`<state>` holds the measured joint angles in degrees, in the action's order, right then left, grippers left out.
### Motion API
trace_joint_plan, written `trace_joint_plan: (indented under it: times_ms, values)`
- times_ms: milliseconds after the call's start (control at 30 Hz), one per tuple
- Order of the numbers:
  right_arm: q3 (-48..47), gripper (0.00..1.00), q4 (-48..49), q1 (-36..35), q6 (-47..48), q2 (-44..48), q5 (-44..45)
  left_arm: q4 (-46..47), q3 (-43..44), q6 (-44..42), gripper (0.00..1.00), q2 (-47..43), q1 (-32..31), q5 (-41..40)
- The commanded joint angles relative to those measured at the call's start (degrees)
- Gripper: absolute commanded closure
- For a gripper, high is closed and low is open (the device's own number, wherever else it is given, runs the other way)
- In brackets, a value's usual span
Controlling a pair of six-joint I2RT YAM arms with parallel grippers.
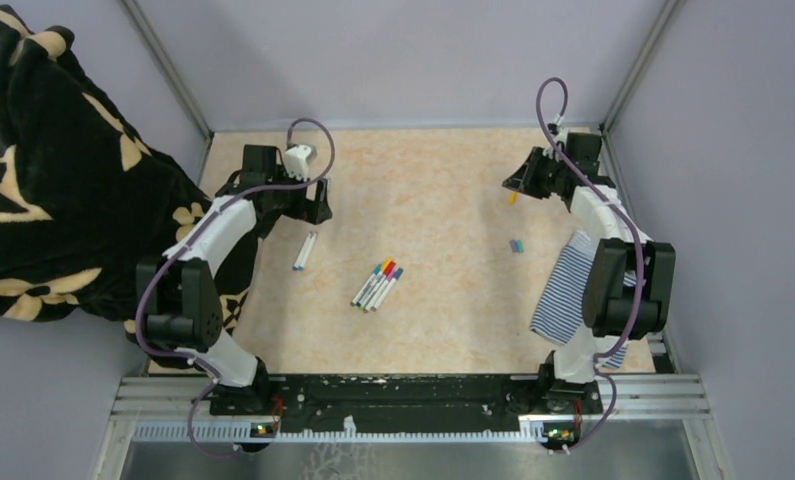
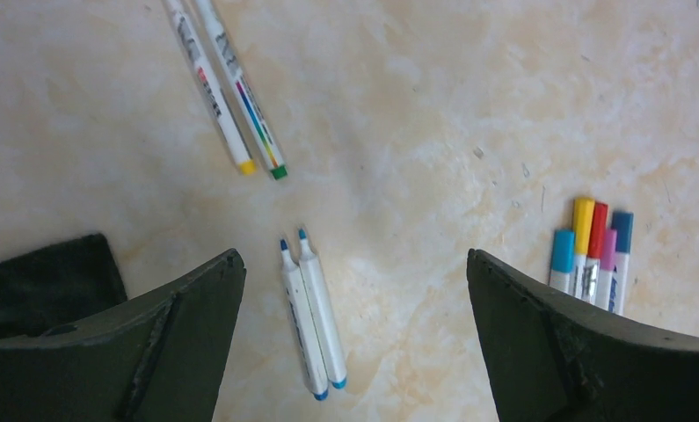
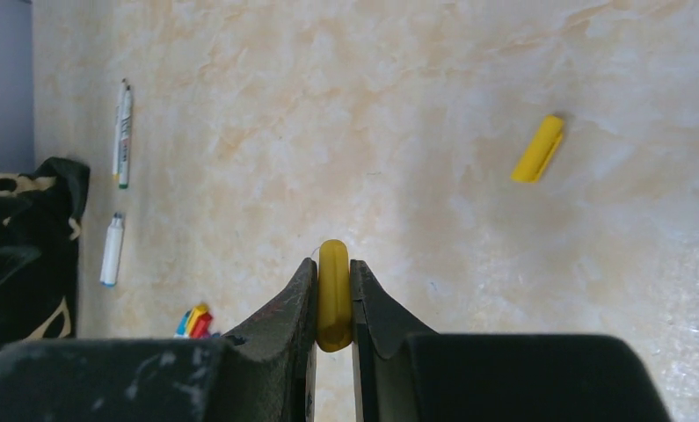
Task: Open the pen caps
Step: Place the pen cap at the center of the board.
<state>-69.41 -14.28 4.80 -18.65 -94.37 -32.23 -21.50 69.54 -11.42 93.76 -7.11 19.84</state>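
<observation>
My left gripper [image 2: 353, 264] [image 1: 319, 208] is open and hangs above two uncapped white pens [image 2: 312, 316] [image 1: 305, 250] that lie side by side with blue tips showing. Neither finger touches them. A tight group of capped pens [image 2: 592, 255] [image 1: 378, 285] lies in the middle of the table, with blue, yellow, red and purple caps. Two more pens [image 2: 227, 97] lie farther off, one with a yellow end and one with a green end. At the far right, my right gripper [image 3: 334, 294] [image 1: 514, 192] is shut on a yellow pen cap [image 3: 334, 290]. Another yellow cap [image 3: 539, 149] lies loose on the table.
Purple and teal caps [image 1: 516, 245] lie near the right arm. A blue-and-white striped cloth [image 1: 571, 285] lies at the table's right edge. A black floral blanket [image 1: 53, 170] hangs over the left wall onto the table. Walls close in the far side and both flanks.
</observation>
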Motion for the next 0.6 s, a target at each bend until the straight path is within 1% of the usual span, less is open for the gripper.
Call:
trace_joint_plan:
  times_ms: [0,100,200,333,433,567]
  values:
    - [-1.43,1.00,4.14,0.54,0.20,-2.70,7.43,-2.21,-4.67,-4.49,0.01,-5.90,1.11,5.42]
    - [-2.20,1.00,5.14,0.84,0.96,-4.01,11.40,-5.94,-6.82,-7.57,0.01,-8.73,1.14,10.58]
    - [-3.17,1.00,6.10,1.60,1.08,-6.24,13.04,-8.01,-9.26,-10.71,0.01,-11.46,1.14,14.40]
    - [-5.00,1.00,5.97,2.47,0.89,-9.63,14.02,-8.29,-11.80,-12.96,0.01,-13.51,1.13,18.02]
    - [-6.07,1.00,6.15,2.76,0.29,-11.81,15.12,-8.80,-11.99,-13.97,0.01,-13.73,1.13,20.49]
    - [-7.42,1.00,6.89,2.78,0.27,-14.28,16.84,-8.55,-12.61,-14.37,0.01,-14.74,1.09,21.09]
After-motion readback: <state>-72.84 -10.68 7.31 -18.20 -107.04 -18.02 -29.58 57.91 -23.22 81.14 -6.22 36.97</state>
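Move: The right hand, with a yellow cap in its fingers, is headed for the spot beside the yellow cap already on the board, which lies about 6 cm ahead, 5 cm to its right and 14 cm below. The blue and teal caps lie some 8 cm back and 5 cm right of that hand. From the empty left hand the capped pens lie roughly 18 cm back, 13 cm right and 10 cm down; the two near uncapped pens 8 cm back, 4 cm left; the two far pens 9 cm ahead, 1 cm left. Down, rightward and somewhat forward, the right hand sinks about 8 cm towards the yellow cap on the board, turning a little clockwise and keeping its pinch on the held cap. Meanwhile the left hand draws back some 9 cm at level height, fingers still wide open, passing to the right of the near uncapped pens towards the capped ones and swinging clockwise, then slowing. ##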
